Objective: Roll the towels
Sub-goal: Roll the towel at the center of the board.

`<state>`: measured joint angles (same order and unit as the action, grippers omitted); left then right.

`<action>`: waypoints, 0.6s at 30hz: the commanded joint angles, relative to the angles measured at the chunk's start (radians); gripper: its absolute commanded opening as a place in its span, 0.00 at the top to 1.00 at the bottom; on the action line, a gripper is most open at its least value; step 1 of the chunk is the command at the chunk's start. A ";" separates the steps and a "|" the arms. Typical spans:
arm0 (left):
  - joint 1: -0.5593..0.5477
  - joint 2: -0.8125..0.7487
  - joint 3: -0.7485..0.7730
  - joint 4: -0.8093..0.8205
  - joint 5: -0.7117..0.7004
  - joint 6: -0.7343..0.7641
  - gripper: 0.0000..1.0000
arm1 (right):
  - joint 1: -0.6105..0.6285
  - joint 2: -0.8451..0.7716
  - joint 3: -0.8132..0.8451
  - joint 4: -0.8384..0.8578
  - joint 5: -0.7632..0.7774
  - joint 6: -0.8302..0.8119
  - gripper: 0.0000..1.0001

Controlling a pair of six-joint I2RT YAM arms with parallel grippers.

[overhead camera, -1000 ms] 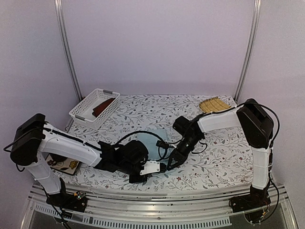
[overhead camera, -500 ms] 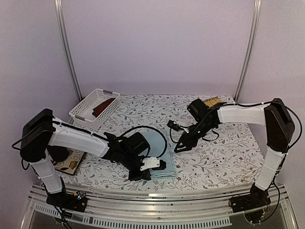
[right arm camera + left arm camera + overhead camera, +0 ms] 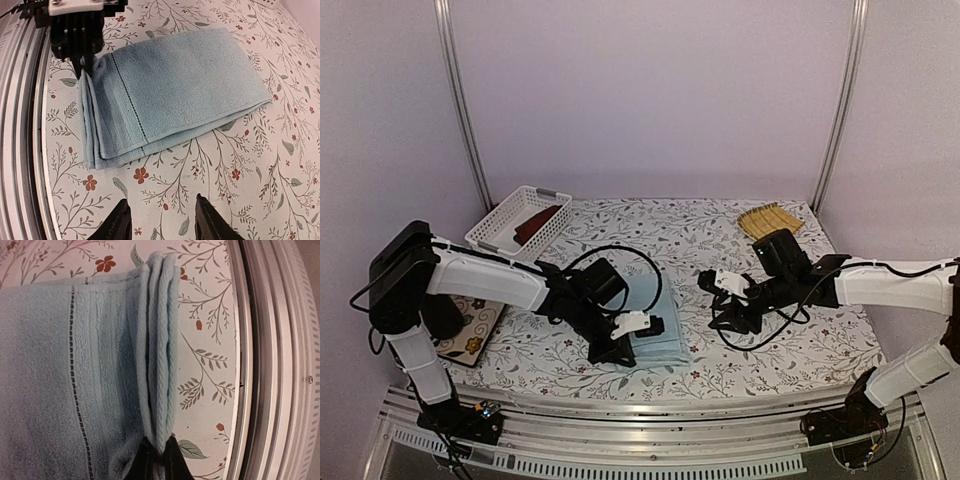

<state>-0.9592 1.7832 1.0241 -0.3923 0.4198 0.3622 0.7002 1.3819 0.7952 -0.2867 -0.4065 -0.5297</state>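
The pale blue towel (image 3: pixel 658 322) lies folded flat on the flowered tablecloth near the front edge; its stacked hem layers (image 3: pixel 157 355) fill the left wrist view. My left gripper (image 3: pixel 159 452) is shut on the near corner of that hem, and the right wrist view shows it at the towel's left end (image 3: pixel 85 65). My right gripper (image 3: pixel 161 216) hovers open over bare cloth to the right of the towel (image 3: pixel 175 90), holding nothing. The rust-red towel (image 3: pixel 537 221) lies in the white basket (image 3: pixel 500 240) at the back left.
A yellow bamboo mat (image 3: pixel 770 218) lies at the back right. A patterned flat tile (image 3: pixel 470 338) sits by the left arm's base. The metal rail of the table's front edge (image 3: pixel 270 360) runs close beside the towel's hem.
My right gripper has let go of the blue towel, opened and drawn back to the right. The left gripper stays shut on the hem and has barely moved.
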 commanded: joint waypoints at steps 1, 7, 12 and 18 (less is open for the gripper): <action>0.072 0.043 0.038 -0.025 0.115 -0.028 0.98 | 0.109 -0.046 -0.072 0.153 0.194 -0.156 0.55; 0.117 0.085 0.056 -0.037 0.197 -0.058 0.98 | 0.231 0.002 -0.099 0.220 0.344 -0.212 0.55; 0.151 0.132 0.046 -0.042 0.243 -0.098 0.99 | 0.316 0.043 -0.095 0.273 0.392 -0.257 0.54; 0.163 0.171 0.062 -0.066 0.228 -0.121 1.00 | 0.368 0.053 -0.067 0.263 0.291 -0.297 0.56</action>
<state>-0.8150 1.9141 1.0664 -0.4095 0.6632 0.2668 1.0401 1.4242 0.7063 -0.0479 -0.0658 -0.7834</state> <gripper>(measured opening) 0.062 0.446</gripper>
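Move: The left gripper already pinches the towel's near folded edge close to its left end. That edge's free right end lies about 13 cm to its right, level fore-and-aft and some 2 cm lower; the towel's flat middle is roughly 9 cm ahead, 5 cm right. From the open right gripper, the free end is about 8 cm left, 6 cm back and 9 cm below; the flat middle is some 17 cm left, 3 cm ahead. Bring the open right gripper left and back towards the free right end of the folded edge, about 7 cm in all while sinking 2 cm, and turn its wrist some 25 to 30 degrees without closing. With the left, keep the pinch, ease the edge forward about 2 cm, then lower it nearly as much, tilting the fingertips back towards the base. ##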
